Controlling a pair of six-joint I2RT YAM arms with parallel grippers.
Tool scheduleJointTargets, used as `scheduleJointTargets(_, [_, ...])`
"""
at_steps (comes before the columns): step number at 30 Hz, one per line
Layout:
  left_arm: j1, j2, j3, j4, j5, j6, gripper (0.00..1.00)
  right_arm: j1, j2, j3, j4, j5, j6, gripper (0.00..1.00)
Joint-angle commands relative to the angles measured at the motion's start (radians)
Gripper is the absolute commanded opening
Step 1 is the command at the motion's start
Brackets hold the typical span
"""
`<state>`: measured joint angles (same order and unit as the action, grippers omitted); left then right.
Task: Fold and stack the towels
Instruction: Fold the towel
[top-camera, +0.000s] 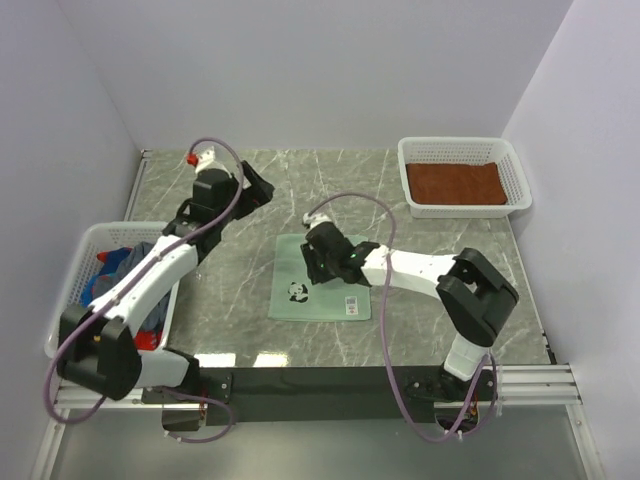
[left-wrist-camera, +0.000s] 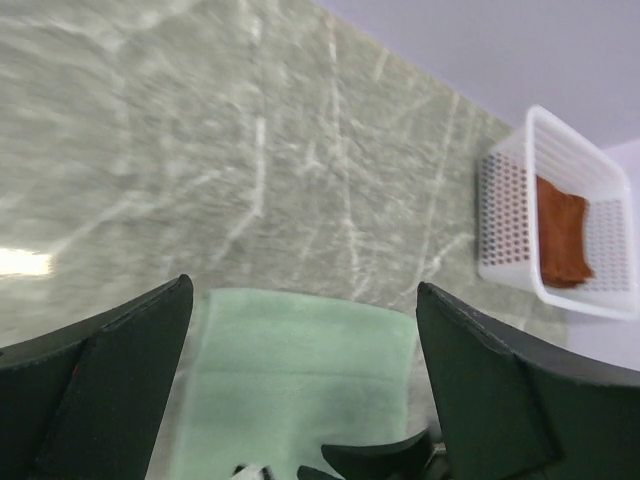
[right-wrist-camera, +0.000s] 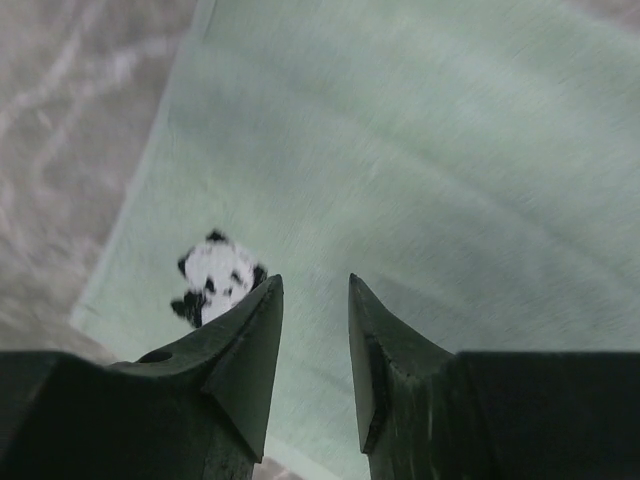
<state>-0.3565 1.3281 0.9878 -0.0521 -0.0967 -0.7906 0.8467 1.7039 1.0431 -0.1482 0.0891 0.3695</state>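
Note:
A pale mint-green towel (top-camera: 322, 290) with a panda print (right-wrist-camera: 215, 275) lies folded flat on the marble table (top-camera: 440, 250). My right gripper (top-camera: 317, 268) hangs low over it, open by a narrow gap with nothing between its fingers (right-wrist-camera: 315, 280). My left gripper (top-camera: 263, 190) is raised behind and to the left of the towel. Its jaws stand wide open and empty (left-wrist-camera: 305, 290), and the green towel (left-wrist-camera: 300, 380) shows below them. A rust-brown towel (top-camera: 455, 183) lies in the right basket. Dark blue and red towels (top-camera: 125, 268) are heaped in the left basket.
A white mesh basket (top-camera: 512, 165) stands at the back right and shows in the left wrist view too (left-wrist-camera: 505, 215). Another white basket (top-camera: 75, 270) sits at the left edge, partly under my left arm. Grey walls close in the table on three sides.

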Motion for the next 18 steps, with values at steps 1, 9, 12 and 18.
scheduleJointTargets(1, [0.002,-0.088,0.089,-0.311,-0.136,0.135,1.00,0.055,0.032,0.069,-0.125,0.060,-0.044,0.40])
scheduleJointTargets(9, [0.004,-0.326,-0.013,-0.396,-0.216,0.270,0.99,0.195,0.123,0.089,-0.228,0.047,-0.044,0.39])
scheduleJointTargets(12, [0.004,-0.400,-0.092,-0.384,-0.225,0.295,1.00,0.253,0.119,0.080,-0.278,0.049,-0.015,0.39])
scheduleJointTargets(18, [0.004,-0.484,-0.181,-0.425,-0.225,0.306,0.99,0.345,0.065,0.090,-0.381,0.058,0.046,0.40])
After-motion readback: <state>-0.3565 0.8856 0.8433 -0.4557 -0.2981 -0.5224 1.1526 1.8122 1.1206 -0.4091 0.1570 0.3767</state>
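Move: The green towel lies flat, about 5 cm below my right hand. Its middle is some 2 cm ahead and 1 cm to the right; its panda print is about 4 cm back and 4 cm to the left. From my raised left hand the green towel's middle is roughly 10 cm back, 12 cm to the right and 20 cm down. The laundry basket is about 13 cm back and 32 cm to the left of that same hand, some 16 cm lower. With my right fingers kept partly open, I sweep back about 12 cm and slightly left, sinking some 4 cm at first until the tips press onto the green towel beside the panda print, then dragging level towards my base while the wrist turns counter-clockwise. My empty, wide-open left hand swings back and left towards the laundry basket, arching slightly up and down again and rolling about 20 degrees. ##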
